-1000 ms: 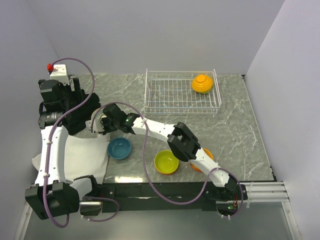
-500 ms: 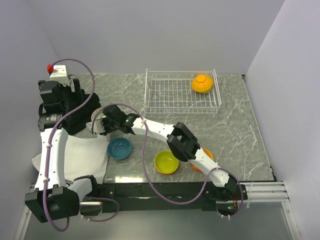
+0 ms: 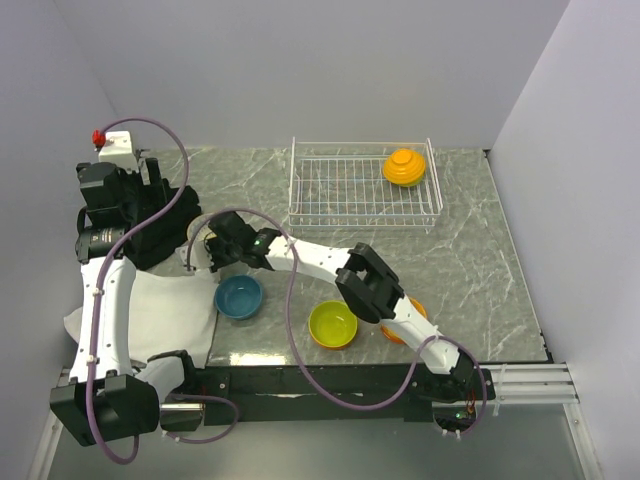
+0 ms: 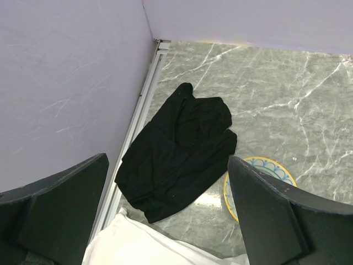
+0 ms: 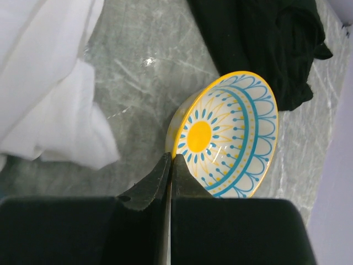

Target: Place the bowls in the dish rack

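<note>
My right gripper (image 5: 172,161) is shut on the near rim of the white patterned bowl (image 5: 226,138) with the yellow centre, which tilts up off the marble. In the top view this gripper (image 3: 210,250) is at the table's left. My left gripper (image 4: 166,163) hangs open and empty above a black cloth, with the patterned bowl's edge (image 4: 265,165) beside its right finger. The teal-blue bowl (image 3: 239,296), a lime green bowl (image 3: 333,324) and an orange bowl (image 3: 416,309), partly under the right arm, sit near the front. Another orange bowl (image 3: 405,167) lies upside down in the dish rack (image 3: 362,222).
A black cloth (image 4: 176,149) lies by the left wall beside the patterned bowl. A white cloth (image 3: 160,315) covers the front left corner. Grey walls close the table on three sides.
My right gripper has closed on the patterned bowl's rim. The left arm has barely moved.
</note>
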{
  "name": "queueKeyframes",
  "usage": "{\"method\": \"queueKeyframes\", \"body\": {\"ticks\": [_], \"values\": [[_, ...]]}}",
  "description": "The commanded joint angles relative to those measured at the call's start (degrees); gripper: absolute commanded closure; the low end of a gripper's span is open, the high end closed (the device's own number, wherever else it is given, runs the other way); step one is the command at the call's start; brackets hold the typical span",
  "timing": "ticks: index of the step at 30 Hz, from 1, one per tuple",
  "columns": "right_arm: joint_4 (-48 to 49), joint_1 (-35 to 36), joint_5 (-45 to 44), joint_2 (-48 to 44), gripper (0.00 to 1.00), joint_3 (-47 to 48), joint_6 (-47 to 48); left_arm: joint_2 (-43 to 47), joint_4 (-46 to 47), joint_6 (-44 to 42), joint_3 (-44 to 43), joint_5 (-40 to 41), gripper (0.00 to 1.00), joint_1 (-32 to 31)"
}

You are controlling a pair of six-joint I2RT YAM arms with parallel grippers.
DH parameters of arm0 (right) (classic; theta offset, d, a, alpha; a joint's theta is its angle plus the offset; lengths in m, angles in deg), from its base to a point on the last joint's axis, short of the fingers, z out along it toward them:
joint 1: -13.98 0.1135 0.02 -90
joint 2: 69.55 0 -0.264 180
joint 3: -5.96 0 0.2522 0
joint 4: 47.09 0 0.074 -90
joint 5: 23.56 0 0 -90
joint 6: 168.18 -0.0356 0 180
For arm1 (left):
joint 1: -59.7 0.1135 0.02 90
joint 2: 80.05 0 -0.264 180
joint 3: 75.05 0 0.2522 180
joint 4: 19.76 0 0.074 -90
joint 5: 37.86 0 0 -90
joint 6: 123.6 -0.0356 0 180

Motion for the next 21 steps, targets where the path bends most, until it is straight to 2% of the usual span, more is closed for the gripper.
{"method": "queueKeyframes", "body": {"ticks": [1,6,13,17,18,20,21], "values": [[1.7,-0.6,0.8,-11.7,1.00,-2.3,-3.5,1.1,3.2,1.9,-1.5,-1.5,0.03,0.5],[-3.0,-3.0,2.7,-19.2,1.00,1.3,-15.9,2.0,5.2,2.6,-2.5,-5.5,0.03,0.5],[-6.1,-9.6,7.7,-26.3,1.00,5.6,-33.1,0.5,7.7,4.3,-3.7,-16.8,0.03,0.4],[-5.1,-17.3,11.1,-28.6,1.00,6.6,-45.1,-2.9,10.5,9.6,-6.2,-21.4,0.03,-1.0],[-4.0,-19.1,13.5,-29.4,1.00,6.3,-51.5,-5.0,11.7,10.0,-7.0,-21.8,0.03,-2.2],[-2.3,-25.1,16.3,-30.1,1.00,4.4,-58.4,-7.6,12.3,11.1,-10.2,-24.0,0.03,-3.4],[0.8,-27.6,20.0,-30.8,1.00,3.1,-66.6,-10.7,12.3,11.1,-11.5,-24.8,0.03,-5.3]]}}
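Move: Pinched by its rim in the right fingers, the patterned bowl has its middle some 6 cm ahead of the hand point and 2 cm to its left. The dish rack it is meant for has its middle about 21 cm ahead of that hand and 41 cm to its right; the blue bowl stands 12 cm back and 9 cm right, the black cloth 7 cm ahead and 13 cm left. From the raised left hand, the dish rack lies roughly 21 cm ahead, 52 cm right and 25 cm lower. Lifting the patterned bowl steeply, the right hand rises about 30 cm with its grip kept shut on the rim, and swings some 15 cm right and a little forward, closing sideways on the dish rack while the left-pointing fingers tip up towards level and turn clockwise. The open, empty left hand drifts several centimetres right, up and forward, turning clockwise too. ##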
